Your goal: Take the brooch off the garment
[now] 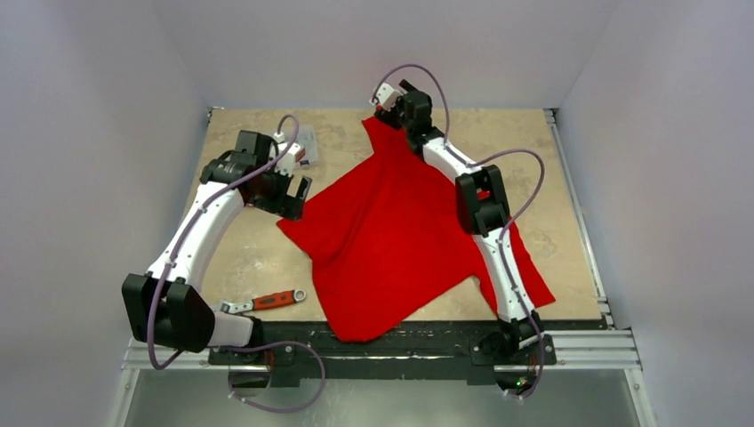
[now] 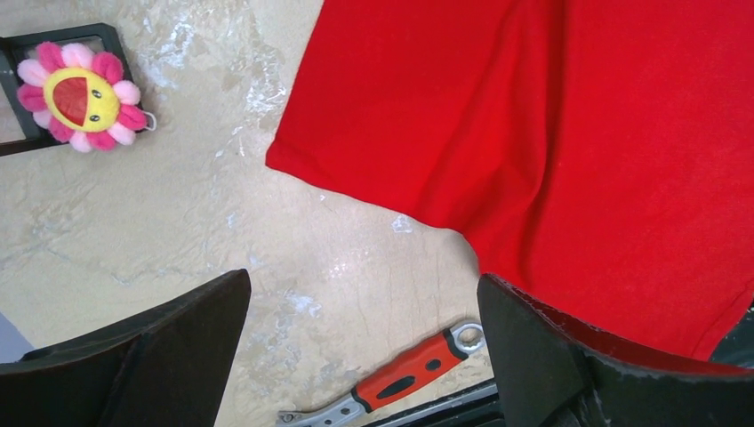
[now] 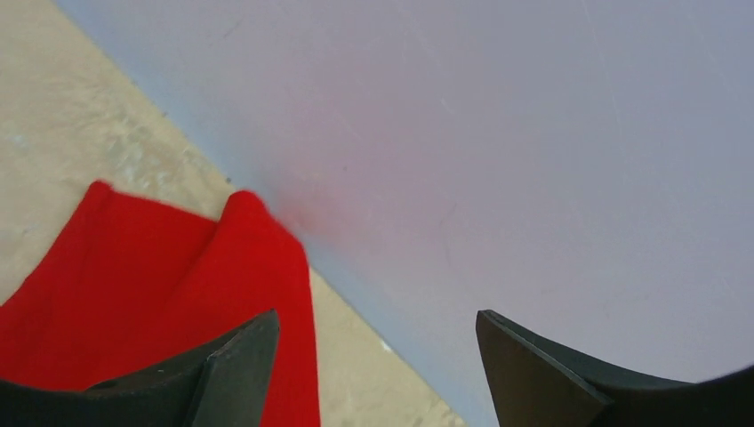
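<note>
The brooch (image 2: 82, 96), a pink-petalled flower with a yellow-red centre, lies on the tan table to the left of the garment, apart from the cloth and partly on a black frame (image 2: 18, 89). The garment (image 1: 391, 240), a bright red T-shirt, is spread over the table's middle, with one corner reaching the back wall. My left gripper (image 1: 293, 196) hovers open by the shirt's left edge (image 2: 356, 191), with bare table and a wrench in view between its fingers (image 2: 178, 338). My right gripper (image 1: 389, 96) is open at the back wall. The red cloth (image 3: 160, 276) lies beside its left finger (image 3: 236, 365) and partly between the two.
A red-handled wrench (image 1: 267, 301) lies on the table near the front left, and it also shows between my left fingers as the wrench (image 2: 405, 381). The grey back wall (image 3: 498, 160) stands close in front of my right gripper. A black rail (image 1: 400, 334) runs along the front edge.
</note>
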{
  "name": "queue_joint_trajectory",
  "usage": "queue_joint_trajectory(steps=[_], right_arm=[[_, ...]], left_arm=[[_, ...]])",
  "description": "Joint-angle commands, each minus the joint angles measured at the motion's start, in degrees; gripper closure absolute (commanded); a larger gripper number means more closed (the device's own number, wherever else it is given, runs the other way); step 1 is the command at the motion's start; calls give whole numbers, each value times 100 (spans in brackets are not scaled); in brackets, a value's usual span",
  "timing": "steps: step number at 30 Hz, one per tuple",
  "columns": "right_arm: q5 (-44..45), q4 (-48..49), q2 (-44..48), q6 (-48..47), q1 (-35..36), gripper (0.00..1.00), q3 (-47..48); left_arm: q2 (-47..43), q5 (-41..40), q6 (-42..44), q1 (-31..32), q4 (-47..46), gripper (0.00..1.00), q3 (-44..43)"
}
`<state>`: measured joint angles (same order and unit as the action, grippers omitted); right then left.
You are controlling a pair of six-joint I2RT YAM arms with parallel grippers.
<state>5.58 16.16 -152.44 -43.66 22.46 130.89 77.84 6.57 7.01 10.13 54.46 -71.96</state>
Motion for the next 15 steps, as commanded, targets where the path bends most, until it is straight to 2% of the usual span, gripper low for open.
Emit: queue_joint_trajectory(steps=[1,4,6,9,12,15], right_arm=[[-504,-793,1548,878,-281,15,-734],[-1545,-2383,2152,1760,-797,17,-800],[-2295,-3599,2347,1995,-1104,26,-800],[-2914,-4790,2389,2047,-1388,37,-875],[-3467,-5439,2238,2266,-1587,47,-924],[-3723,-5735,2066,2379,-1645,49,-941]], left_arm=[[-151,620,5,-18,-245,0,42],[-82,886,-42,160,-551,0,100],[32,837,-1,420,-681,0,92],[194,787,37,760,-839,0,27],[388,814,22,916,-852,0,-121],[541,829,-10,921,-809,0,-270]])
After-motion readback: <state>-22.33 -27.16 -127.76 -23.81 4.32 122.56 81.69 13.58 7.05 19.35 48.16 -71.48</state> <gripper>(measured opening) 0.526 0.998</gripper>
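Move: The garment, lying loose with its far tip already free, has its middle about 33 cm back of the right hand, neither left nor right of it, some 14 cm below; that far tip lies roughly 6 cm ahead and 5 cm to the left. From the left hand the garment's middle is about 9 cm ahead, 29 cm right and 16 cm below, the brooch 15 cm ahead and 9 cm left, the orange tool 16 cm back and 4 cm left. The garment's far tip is left behind as the empty right hand swings about 15 cm right and 10 cm back, rising and then dipping a little; it tips down some 35 degrees and its fingers close partway on nothing. The left hand, fingers still wide, slides right, away from the brooch and over the garment's left part, turning slightly clockwise. ##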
